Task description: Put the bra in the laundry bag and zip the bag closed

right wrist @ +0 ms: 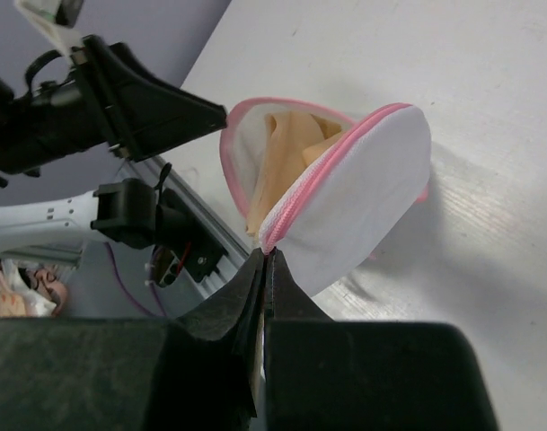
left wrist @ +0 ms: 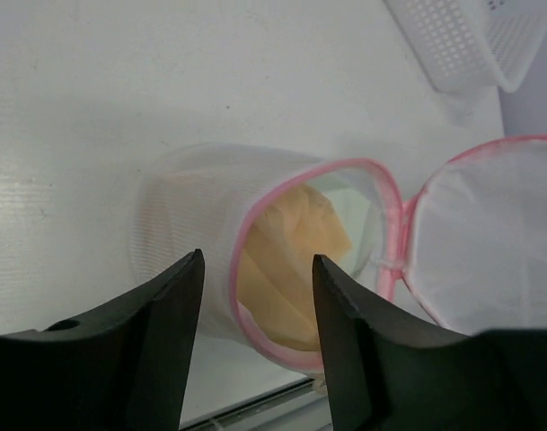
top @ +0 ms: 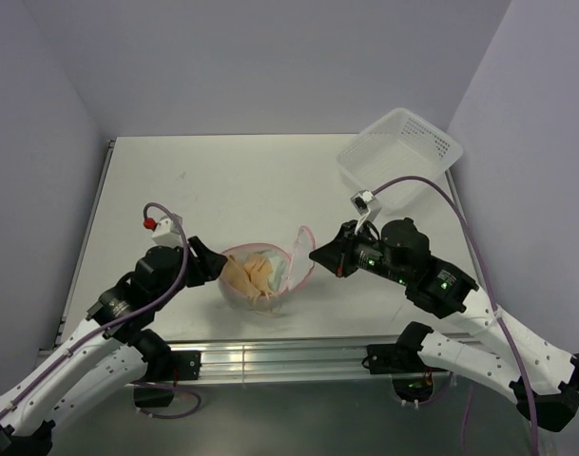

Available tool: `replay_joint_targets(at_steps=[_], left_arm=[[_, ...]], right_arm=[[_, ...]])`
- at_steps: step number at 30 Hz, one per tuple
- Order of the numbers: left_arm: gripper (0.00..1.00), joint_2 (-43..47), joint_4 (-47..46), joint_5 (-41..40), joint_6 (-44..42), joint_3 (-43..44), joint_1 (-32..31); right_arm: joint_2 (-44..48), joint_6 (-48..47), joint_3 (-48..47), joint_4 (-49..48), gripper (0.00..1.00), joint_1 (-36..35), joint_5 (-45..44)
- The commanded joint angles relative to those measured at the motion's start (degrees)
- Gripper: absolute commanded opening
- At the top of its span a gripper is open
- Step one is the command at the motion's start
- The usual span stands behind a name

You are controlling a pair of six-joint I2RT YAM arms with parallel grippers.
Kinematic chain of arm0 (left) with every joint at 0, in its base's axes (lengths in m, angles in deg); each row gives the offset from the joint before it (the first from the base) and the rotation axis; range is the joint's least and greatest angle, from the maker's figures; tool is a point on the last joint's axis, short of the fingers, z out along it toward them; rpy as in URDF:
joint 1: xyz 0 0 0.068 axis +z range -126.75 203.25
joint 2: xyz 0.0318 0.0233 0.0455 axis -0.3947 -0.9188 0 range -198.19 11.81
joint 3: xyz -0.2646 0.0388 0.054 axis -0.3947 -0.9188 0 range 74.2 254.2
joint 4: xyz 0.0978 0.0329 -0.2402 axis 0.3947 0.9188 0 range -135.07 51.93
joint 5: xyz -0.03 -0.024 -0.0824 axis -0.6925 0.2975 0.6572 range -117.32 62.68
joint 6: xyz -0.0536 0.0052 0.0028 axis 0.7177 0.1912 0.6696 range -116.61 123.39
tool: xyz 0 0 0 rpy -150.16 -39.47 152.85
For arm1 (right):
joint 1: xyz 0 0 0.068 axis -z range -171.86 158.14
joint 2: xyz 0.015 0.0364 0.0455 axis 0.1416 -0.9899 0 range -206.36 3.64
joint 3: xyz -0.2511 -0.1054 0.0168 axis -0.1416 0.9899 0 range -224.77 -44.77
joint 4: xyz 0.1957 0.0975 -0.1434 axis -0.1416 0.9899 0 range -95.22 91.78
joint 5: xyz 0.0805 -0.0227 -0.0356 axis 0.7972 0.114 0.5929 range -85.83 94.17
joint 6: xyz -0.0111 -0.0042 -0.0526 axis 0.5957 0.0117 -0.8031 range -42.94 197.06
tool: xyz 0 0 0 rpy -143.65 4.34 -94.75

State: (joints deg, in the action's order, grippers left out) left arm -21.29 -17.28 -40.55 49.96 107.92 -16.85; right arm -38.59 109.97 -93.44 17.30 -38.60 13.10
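Note:
The laundry bag [top: 285, 277] stands upright near the table's front edge, its pink-rimmed mouth wide open. The peach bra [top: 254, 274] sits inside it and also shows in the left wrist view as the bra [left wrist: 291, 260] behind the pink rim. My left gripper [top: 216, 263] stands open at the bag's left; its jaws straddle the near part of the bag's rim [left wrist: 255, 341] without pressing it. My right gripper [right wrist: 269, 256] is shut on the pink zipper edge of the bag's round lid [right wrist: 363, 189], holding that lid raised to the bag's right.
A white perforated plastic basket [top: 441, 142] stands tilted at the back right corner, against the wall. An aluminium rail [top: 270, 361] runs along the table's front edge just below the bag. Grey walls close in both sides.

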Motion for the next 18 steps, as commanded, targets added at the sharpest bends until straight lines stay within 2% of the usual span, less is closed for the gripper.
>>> replay_joint_targets(at_steps=[1,9,14,16,18], left_arm=[[0.58,2.34,2.88,3.55,0.72,3.38,0.2],[0.44,8.4,2.79,27.98,1.34,0.48,0.11],[0.36,11.65,2.54,35.54,0.02,-3.12,0.02],[0.3,14.28,4.37,33.64,0.1,-2.78,0.02],[0.31,16.04,7.0,32.14,-0.16,-1.82,-0.07]], right_arm=[[-0.03,-1.26,-0.47,-2.22,0.0,-0.46,-4.79],[-2.32,-1.26,-0.03,-4.15,0.0,-0.54,-6.47],[-3.29,-1.27,-0.29,-4.77,0.0,-0.46,-6.82],[-3.64,-1.35,-0.29,-4.94,0.0,-0.46,-6.82],[-3.64,-1.35,-0.47,-4.86,0.0,-0.46,-7.08]])
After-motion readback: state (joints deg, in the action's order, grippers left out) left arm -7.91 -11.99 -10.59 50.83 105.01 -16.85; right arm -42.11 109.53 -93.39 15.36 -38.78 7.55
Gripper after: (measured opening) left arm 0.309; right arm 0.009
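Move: The tan bra's straps, dangling over the laundry bag's near rim, lie about 6 cm back and 9 cm to the right of my left hand, some 8 cm lower. The bag's middle is about 1 cm back, 9 cm right and 6 cm down; its raised lid stands about 19 cm right and 1 cm ahead. For my right hand, which holds that lid, the bag's middle lies some 14 cm left, 2 cm back and 10 cm lower. I draw my already open left hand back about 10 cm and some 4 cm to the right, rising slightly in an arc. It leaves the bag's left rim for the bag's near side while I swing the fingers roughly 30 degrees clockwise and narrow them to a bit over half their gap. My right hand keeps its pinch on the lid and eases about 2 cm forward, sinking slightly. ##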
